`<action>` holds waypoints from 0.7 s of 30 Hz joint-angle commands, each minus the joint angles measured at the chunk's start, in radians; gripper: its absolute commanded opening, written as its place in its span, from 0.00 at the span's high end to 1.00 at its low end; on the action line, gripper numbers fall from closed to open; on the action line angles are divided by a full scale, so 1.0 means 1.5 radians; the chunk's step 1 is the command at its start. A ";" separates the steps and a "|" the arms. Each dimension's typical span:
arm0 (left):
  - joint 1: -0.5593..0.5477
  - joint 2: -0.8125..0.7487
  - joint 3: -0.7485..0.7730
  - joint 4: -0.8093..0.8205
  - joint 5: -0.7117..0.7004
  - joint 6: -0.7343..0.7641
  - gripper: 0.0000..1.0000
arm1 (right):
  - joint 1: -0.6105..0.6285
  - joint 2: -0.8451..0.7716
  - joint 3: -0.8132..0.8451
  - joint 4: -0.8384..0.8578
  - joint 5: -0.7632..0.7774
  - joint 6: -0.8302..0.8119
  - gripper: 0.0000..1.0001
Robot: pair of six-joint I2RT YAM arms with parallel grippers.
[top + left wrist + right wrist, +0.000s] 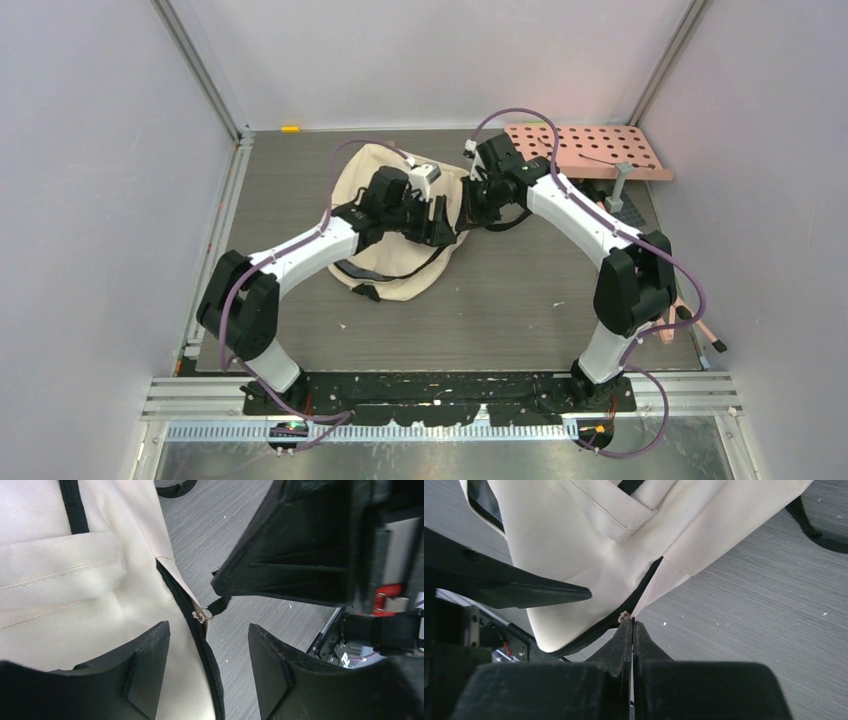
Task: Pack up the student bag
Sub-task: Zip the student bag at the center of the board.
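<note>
The student bag [392, 268] is a cream fabric backpack lying flat on the grey table, also seen in the left wrist view [75, 590] and the right wrist view [574, 555]. Its black zipper [186, 602] runs along the right edge, ending in a metal slider [202, 614] with a black pull tab [219, 605]. My right gripper [632, 621] is shut on that pull tab, tips against the slider [624, 615]. My left gripper [207, 630] is open, its fingers [145, 670] straddling the zipper edge just below the slider. In the overhead view the two grippers [438, 226] [478, 208] meet at the bag's right side.
A pink perforated board [590, 150] lies at the back right with a small grey stand [617, 190] in front of it. Black straps [372, 291] trail from the bag's near edge. Thin pink sticks [690, 320] lie by the right arm's base.
</note>
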 commanded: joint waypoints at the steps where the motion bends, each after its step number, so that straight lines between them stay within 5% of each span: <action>1: -0.005 0.021 0.002 0.063 -0.022 -0.012 0.43 | -0.010 0.005 0.051 -0.017 -0.037 0.016 0.99; 21: -0.032 0.075 0.034 0.102 -0.032 -0.041 0.58 | -0.014 0.049 0.126 -0.102 -0.050 0.025 0.99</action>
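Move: The zipper slider lies from the left hand's point about 4 cm to the right, 2 cm ahead and 4 cm lower. From the same hand, the loose black strap is some 17 cm right and 4 cm ahead, and the black buckle about 22 cm left and 15 cm back, both some 10 cm below. From the right hand, already pinching the pull tab, the slider sits about 1 cm ahead, left and below. Left hand eases about 4 cm down and right, half-open fingers narrowing towards the slider; right keeps its pinch. ##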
